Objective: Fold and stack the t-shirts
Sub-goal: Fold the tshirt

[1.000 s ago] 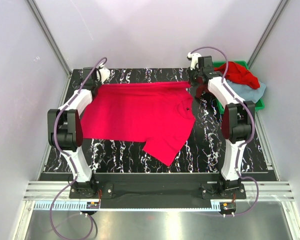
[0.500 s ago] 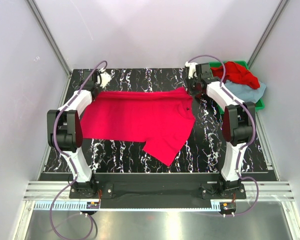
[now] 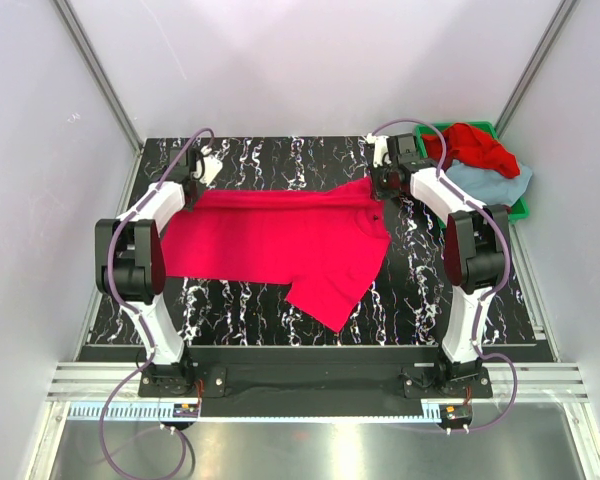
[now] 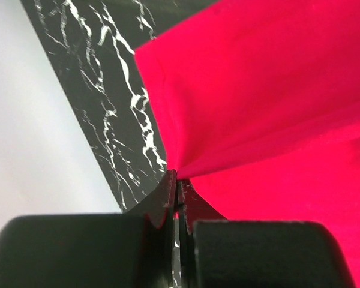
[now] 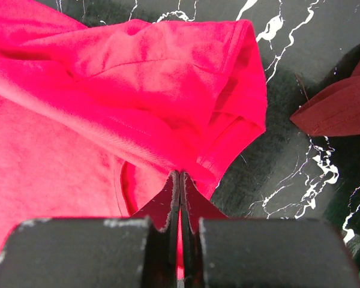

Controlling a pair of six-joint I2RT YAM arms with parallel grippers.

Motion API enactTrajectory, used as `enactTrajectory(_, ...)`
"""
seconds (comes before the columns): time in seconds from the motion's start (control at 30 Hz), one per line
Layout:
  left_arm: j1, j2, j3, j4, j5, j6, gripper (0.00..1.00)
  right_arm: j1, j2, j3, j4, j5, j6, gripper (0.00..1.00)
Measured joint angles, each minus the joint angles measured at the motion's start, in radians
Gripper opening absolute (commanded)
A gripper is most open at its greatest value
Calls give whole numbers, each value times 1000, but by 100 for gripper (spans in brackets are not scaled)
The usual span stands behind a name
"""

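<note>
A crimson-pink t-shirt [image 3: 280, 235] lies spread on the black marbled table [image 3: 280, 150], one sleeve pointing toward the near edge. My left gripper [image 3: 194, 193] is shut on its far left corner, and the left wrist view shows the cloth [image 4: 276, 90] pinched at the tips of the left gripper [image 4: 177, 177]. My right gripper [image 3: 380, 188] is shut on the far right edge by the sleeve; there the right gripper [image 5: 180, 175] pinches a doubled fold of the shirt [image 5: 108, 90]. The far edge is lifted.
A green bin [image 3: 521, 207] stands at the back right, holding a brighter red t-shirt [image 3: 475, 145] and a light blue-grey t-shirt [image 3: 500, 185]. A dark maroon fold of cloth [image 5: 339, 111] lies right of the held sleeve. Grey walls enclose the table.
Both grippers have drawn the shirt's far edge toward the near side. That edge now lies farther from the table's back than a second ago.
</note>
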Motion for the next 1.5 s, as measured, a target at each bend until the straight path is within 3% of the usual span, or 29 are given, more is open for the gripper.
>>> enactTrajectory(0.37, 0, 35, 0, -70, 11, -26, 6, 11, 0, -1, -15, -9, 4, 0)
enactTrajectory(0.53, 0, 37, 0, -87, 14, -40, 16, 15, 0, -6, -30, -23, 4, 4)
enactTrajectory(0.73, 0, 37, -1, -99, 14, -49, 40, 18, -2, -17, -74, -35, 4, 15)
enactTrajectory(0.9, 2, 37, -2, -118, 17, -63, 52, 18, -11, -53, -102, -34, -1, 31)
enactTrajectory(1.17, 3, 21, 27, -179, 45, -91, 75, 18, -63, -39, -159, -33, -12, 34)
enactTrajectory(1.5, 5, 32, 319, -305, 113, -216, 72, 18, -5, 233, -176, -45, -11, 34)
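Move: Each hand pinches an end of the t-shirt's folded-over edge. The spot where that edge goes down on the shirt's body lies about 3 cm back and 4 cm below the left hand, with the shirt's far-left corner about 5 cm straight ahead of that hand. For the right hand, the spot is about 4 cm back and 3 cm below; dark red cloth lies roughly 10 cm right and 3 cm ahead. Both hands lower the held edge about 4 cm back onto the t-shirt, open, and rise forward about 9 cm. ##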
